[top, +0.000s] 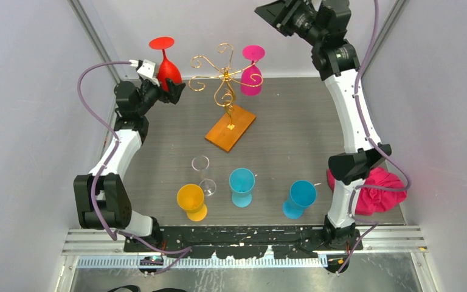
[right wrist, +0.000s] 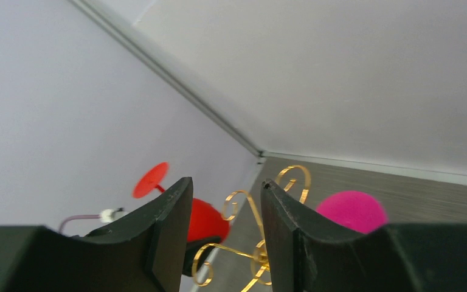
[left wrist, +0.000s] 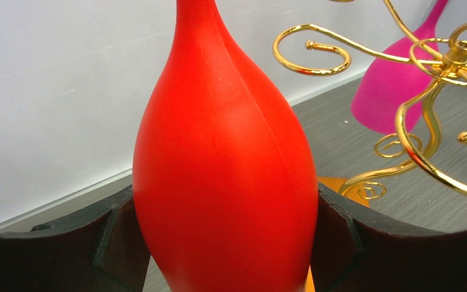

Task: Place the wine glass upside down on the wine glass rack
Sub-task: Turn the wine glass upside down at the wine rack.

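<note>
An upside-down red wine glass [top: 169, 72], foot up, is held at the bowl by my left gripper [top: 171, 85], just left of the wine glass rack [top: 225, 76]. In the left wrist view the red bowl [left wrist: 225, 164] fills the gap between both fingers [left wrist: 55, 243], and the gold scroll arms [left wrist: 428, 103] curl close on the right. The rack stands on its orange-brown base [top: 230, 128], and a pink glass [top: 251, 79] hangs upside down on its right side. My right gripper [top: 273, 13] hovers high at the back, open and empty, pointing level to the left.
Near the front stand a yellow glass [top: 191, 199], a clear glass [top: 202, 170], a teal glass [top: 241, 182] and a blue glass [top: 298, 198]. A pink cloth [top: 374, 190] lies by the right arm's base. Walls close in on three sides.
</note>
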### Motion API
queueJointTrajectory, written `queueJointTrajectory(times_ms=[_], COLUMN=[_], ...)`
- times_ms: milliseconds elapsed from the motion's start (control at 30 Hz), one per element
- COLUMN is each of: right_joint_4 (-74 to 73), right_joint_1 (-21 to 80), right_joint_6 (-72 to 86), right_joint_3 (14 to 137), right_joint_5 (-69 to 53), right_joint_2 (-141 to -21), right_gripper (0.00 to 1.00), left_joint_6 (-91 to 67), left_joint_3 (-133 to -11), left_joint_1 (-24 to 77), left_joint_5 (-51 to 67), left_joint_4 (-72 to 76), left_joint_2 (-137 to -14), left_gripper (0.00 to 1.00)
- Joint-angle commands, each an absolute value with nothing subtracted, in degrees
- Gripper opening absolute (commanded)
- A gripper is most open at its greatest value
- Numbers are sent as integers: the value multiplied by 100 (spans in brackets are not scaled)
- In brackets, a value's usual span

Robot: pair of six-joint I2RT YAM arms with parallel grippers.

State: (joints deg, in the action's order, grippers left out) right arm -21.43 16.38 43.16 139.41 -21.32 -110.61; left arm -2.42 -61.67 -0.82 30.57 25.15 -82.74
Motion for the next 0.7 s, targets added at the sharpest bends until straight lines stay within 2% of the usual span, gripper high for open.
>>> queueJointTrajectory(times_ms=[0, 233, 667], right_joint_4=[-2005, -1354, -1037], right_joint_1=[1810, 2162, 2671], right_joint_6=[5475, 6345, 6792], right_joint_3=[14473, 14756, 15371], right_joint_5=[-2800, -3151, -3191], right_joint_2=[-11494, -12225, -13086], right_gripper=[50, 50, 50], left_joint_6=[-191, -279, -122], left_joint_3=[-6066, -5987, -5729], left_joint_1=[-88, -79, 279], left_joint_5=[3038, 2999, 2835], left_joint_4=[2834, 3168, 3562], left_joint_2=[-8192, -8437, -8597], left_gripper=[54, 52, 47])
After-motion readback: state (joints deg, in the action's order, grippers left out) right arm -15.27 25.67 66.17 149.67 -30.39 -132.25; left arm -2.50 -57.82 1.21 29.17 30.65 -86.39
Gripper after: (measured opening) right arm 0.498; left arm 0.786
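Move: The upside-down red wine glass in the left hand's fingers is some 32 cm to the right hand's left, about level in reach and roughly 16 cm lower. From the right hand, the wine glass rack's hub lies about 9 cm ahead, 11 cm left and 25 cm down; the hanging pink glass is about 11 cm ahead, 1 cm left and 27 cm down. From the left hand, the rack's hub is about 8 cm ahead, 19 cm right and 4 cm lower. With the red wine glass's bowl still pinched and its foot up, the left hand sinks about 4 cm, barely turning. The empty right hand, its fingers staying half open, sweeps some 14 cm left and 10 cm down past the rack's upper scrolls towards the red glass, swinging counter-clockwise and tipping its fingertips downward by about 20 degrees each. ##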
